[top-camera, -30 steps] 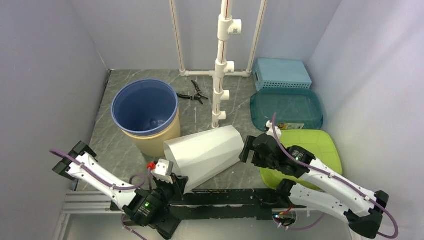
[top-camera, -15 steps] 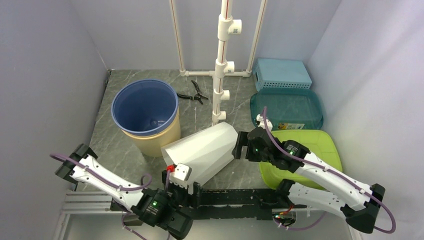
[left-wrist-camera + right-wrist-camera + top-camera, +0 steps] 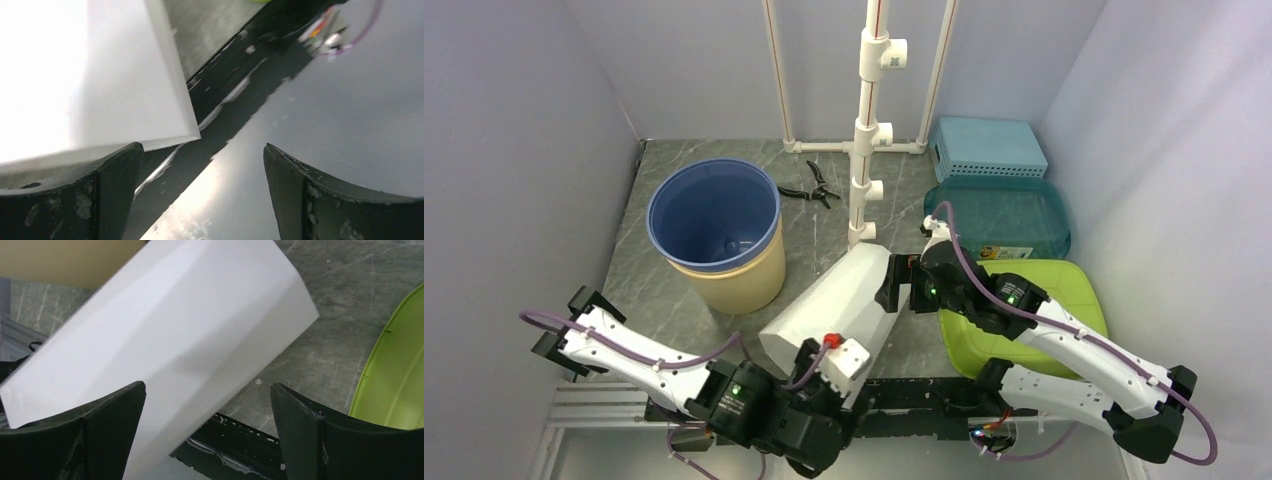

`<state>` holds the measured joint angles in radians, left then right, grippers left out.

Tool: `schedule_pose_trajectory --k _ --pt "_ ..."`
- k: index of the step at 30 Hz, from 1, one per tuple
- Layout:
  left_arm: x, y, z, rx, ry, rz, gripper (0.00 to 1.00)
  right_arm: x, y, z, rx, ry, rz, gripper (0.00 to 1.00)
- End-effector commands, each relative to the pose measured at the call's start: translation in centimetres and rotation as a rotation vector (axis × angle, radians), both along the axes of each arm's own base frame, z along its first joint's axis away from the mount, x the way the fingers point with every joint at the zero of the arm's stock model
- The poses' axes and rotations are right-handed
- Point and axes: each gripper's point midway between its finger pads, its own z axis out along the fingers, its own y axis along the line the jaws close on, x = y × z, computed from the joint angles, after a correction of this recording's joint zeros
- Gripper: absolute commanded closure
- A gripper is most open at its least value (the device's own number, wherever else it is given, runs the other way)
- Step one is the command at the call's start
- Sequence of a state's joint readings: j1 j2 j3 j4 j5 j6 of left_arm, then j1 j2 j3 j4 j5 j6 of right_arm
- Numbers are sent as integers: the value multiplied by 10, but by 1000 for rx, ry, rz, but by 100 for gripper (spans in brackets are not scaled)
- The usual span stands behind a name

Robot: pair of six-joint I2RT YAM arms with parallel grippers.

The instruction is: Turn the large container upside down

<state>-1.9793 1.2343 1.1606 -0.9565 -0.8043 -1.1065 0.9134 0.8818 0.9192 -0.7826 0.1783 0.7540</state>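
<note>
The large container is a white faceted bin lying on its side, slanting from near left to far right. My left gripper is at its near end by the table's front edge. In the left wrist view that gripper is open, and the bin's corner lies just above its left finger. My right gripper is at the bin's far end. In the right wrist view it is open, with the bin's white wall reaching partly between its fingers.
A blue bucket nested in a beige one stands at the left. Pliers and a white pipe stand are behind. A green tray, a teal tray and a light blue basket fill the right. A black rail runs along the front.
My left gripper has opened, let go of the bin's rim and slid right along the front edge. The bin has swung to a steeper slant. My right gripper has moved left and farther back.
</note>
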Motion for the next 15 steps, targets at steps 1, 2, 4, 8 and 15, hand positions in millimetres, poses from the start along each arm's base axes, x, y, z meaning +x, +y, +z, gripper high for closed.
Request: schedule_pose_trajectory --k 1,2,4,8,15 --pt "-5 -38 66 -55 -43 -168 6 3 11 22 70 -64 43 0" --pt "-2 -41 71 -53 -33 -182 6 3 11 21 70 -64 45 0" --pt "5 -42 77 -64 1 -178 6 2 14 18 66 -52 54 0" --pt "21 -36 98 -152 21 -145 6 1 18 5 53 -15 64 0" --pt "80 -29 148 -293 13 -146 6 1 19 -12 22 29 46 0"
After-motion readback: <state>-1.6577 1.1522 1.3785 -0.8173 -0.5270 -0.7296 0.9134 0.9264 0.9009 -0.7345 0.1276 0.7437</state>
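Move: Ahead of the left hand by about 17 cm, some 1 cm to its left and 10 cm lower, lies the middle of the white container, on its side. The blue bucket nested in the beige one stands about 29 cm ahead of this hand and 22 cm left. From the right hand the container's middle is level fore and aft, 10 cm left, 10 cm below; the lime tray is 5 cm ahead and 25 cm right, the pole's foot 19 cm ahead and 8 cm left. Rising some 10 cm with open fingers, the left hand first swings about 4 cm right as it leaves the container's near end, then goes roughly 5 cm forward while still climbing, easing slightly back left, to come above that end; its left side dips about 10 degrees. The right hand, also open, hovers over the container's right side, edging about 1 cm left and finally sinking a little. ##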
